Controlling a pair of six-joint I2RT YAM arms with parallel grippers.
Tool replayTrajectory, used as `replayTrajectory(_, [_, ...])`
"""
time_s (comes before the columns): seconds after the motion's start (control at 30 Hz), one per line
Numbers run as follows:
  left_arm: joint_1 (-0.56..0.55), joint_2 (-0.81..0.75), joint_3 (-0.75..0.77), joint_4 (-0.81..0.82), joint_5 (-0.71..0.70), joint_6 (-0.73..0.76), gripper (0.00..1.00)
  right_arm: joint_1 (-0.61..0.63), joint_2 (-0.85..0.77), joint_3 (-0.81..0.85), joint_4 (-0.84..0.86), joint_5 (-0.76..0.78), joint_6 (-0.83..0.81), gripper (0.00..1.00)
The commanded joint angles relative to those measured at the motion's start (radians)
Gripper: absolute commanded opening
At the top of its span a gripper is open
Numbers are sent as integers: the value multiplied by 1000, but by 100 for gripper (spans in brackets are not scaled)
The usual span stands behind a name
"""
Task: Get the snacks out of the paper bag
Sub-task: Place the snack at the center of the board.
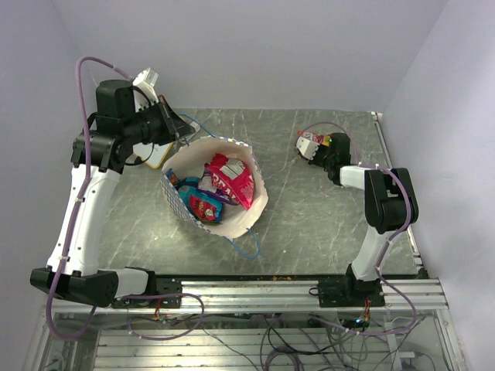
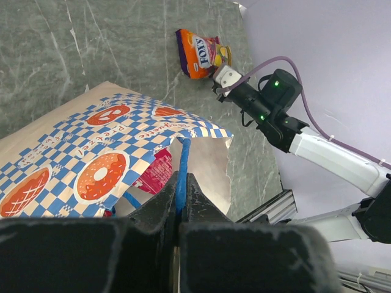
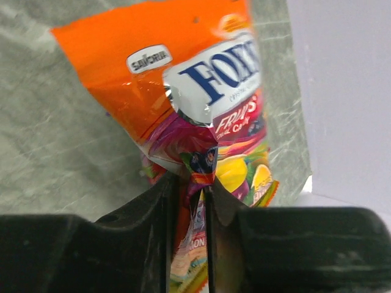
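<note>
The paper bag (image 1: 240, 220) stands open and upright at the table's centre-left. Inside it are a large red-pink packet (image 1: 230, 179), a blue one (image 1: 186, 193) and a small red one (image 1: 205, 205). My left gripper (image 1: 184, 130) is shut on the bag's blue cord handle (image 2: 181, 160) at the far rim and holds the mouth up; the checkered bag (image 2: 91, 159) shows in the left wrist view. My right gripper (image 1: 317, 149) is shut on an orange packet (image 1: 308, 141) at the back right, away from the bag. The packet (image 3: 183, 85) hangs between the jaws, and it also shows in the left wrist view (image 2: 198, 54).
A wooden-framed white board (image 1: 158, 155) lies behind the bag under my left arm. A second blue cord handle (image 1: 247, 246) trails toward the front. The metal rail (image 1: 309, 290) runs along the near edge. Walls close the back and right sides.
</note>
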Motion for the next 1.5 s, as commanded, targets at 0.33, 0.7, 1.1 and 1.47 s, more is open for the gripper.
replayTrajectory(0.33, [-15,-18,-3,29,15,-2,7,-27,-171,-88,-91,30,167,51])
replayTrajectory(0.7, [-15,-12,-23,56,44,-29,7,-46,-275,-23,-198,39,604,56])
replayTrajectory(1.1, [-15,4,-8,63,56,-36,7,-47,-170,-33,-201,108,572,57])
replayTrajectory(1.47, [-14,14,-1,55,44,-34,7,-46,-46,86,-189,133,535,55])
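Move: The right hand holds the orange snack by its near end. Its resting place, on top of the purple snack already on the table, is about 5 cm ahead, 2 cm to the left and 3 cm below the hand. The open paper bag with the remaining snacks stands some 35 cm to this hand's left and 10 cm back. From the left hand, high at the bag's handle, that resting place lies roughly 24 cm ahead, 38 cm to the right and 35 cm below. The right fingers spread to a little over half open and let go of the orange snack as the hand dips slightly and draws back, then it lifts about 8 cm off its lowest point while rolling its left side up and swinging clockwise, some 25 degrees each. Without closing, it sinks again by nearly as much, tipping down a little, and ends with a short push forward so that the parted fingertips come astride the packet's near corner, though whether they touch it can't be seen. ##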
